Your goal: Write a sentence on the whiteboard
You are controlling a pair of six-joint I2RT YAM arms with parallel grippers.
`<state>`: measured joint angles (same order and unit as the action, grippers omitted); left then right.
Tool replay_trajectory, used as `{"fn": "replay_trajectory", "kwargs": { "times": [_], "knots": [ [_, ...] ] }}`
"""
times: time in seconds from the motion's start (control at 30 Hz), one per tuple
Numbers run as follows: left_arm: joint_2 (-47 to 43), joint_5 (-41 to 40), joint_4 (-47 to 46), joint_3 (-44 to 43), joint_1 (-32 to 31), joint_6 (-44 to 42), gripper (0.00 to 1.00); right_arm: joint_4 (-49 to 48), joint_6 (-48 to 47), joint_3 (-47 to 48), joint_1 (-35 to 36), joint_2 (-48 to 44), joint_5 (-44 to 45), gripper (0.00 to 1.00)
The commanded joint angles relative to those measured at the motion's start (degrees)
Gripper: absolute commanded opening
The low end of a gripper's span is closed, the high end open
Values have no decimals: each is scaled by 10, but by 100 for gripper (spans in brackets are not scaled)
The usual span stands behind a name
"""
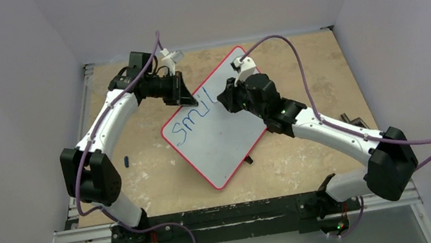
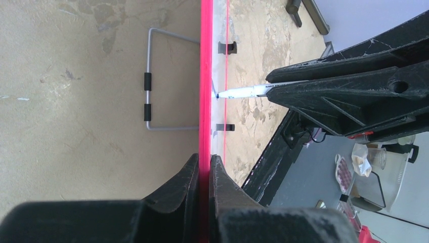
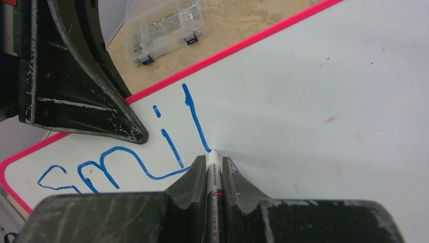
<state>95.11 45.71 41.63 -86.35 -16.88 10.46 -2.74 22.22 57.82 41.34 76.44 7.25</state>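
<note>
The whiteboard (image 1: pixel 230 145) lies tilted on the table, white with a red rim (image 2: pixel 205 76). Blue letters of the sentence (image 1: pixel 190 122) read "smil" along its upper left side (image 3: pixel 126 162). My left gripper (image 1: pixel 186 97) is shut on the board's rim, and the wrist view shows the red edge pinched between its jaws (image 2: pixel 205 159). My right gripper (image 3: pixel 209 161) is shut on a white marker (image 3: pixel 213 174). The marker's tip touches the board at the foot of the "l". The marker (image 2: pixel 243 92) also shows from the side, meeting the board.
A clear plastic compartment box (image 3: pixel 164 28) sits past the board's far edge. A small blue cap (image 1: pixel 126 161) lies on the table left of the board. A wire stand (image 2: pixel 152 81) lies under the board. A dark object (image 1: pixel 351 119) sits at the right.
</note>
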Motion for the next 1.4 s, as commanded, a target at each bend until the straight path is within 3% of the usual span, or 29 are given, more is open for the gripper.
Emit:
{"fn": "replay_trajectory", "kwargs": {
  "times": [0.0,0.77,1.2,1.37],
  "knots": [
    [-33,-11,-41,-2,2,-21,0,26,-15,11,-2,-5,29,0],
    [-38,-5,-47,3,2,-16,0,61,-32,108,-9,15,35,0],
    [-39,-4,-49,3,2,-14,0,30,-22,50,-9,-73,45,0],
    [-41,-9,-50,6,2,-14,0,-24,-15,17,-10,-85,31,0]
  ]
}}
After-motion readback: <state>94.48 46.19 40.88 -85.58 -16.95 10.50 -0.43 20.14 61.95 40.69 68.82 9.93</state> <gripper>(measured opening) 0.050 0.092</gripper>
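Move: On the whiteboard face, the foot of the l, where the marker tip already stands, lies some 5 cm ahead of the right hand, 4 cm to its left and 2 cm lower. The stem of the i stands about 3 cm farther left of that foot, and the left gripper, pinching the board's edge, is about 5 cm ahead and 11 cm left of the right hand. From the left hand, the l's foot is roughly 7 cm to the right, level fore and aft, 3 cm lower. Carrying on from the foot of the l, the right hand eases the marker about 1 cm to the right, then goes some 3 cm up and forward along the slope of the whiteboard. It then pulls up quickly by about 6 cm, with a little back and right, taking the tip clear of the board as the wrist tips up by some 10 degrees. Its fingers keep the marker; the left hand goes on pinching the edge. ##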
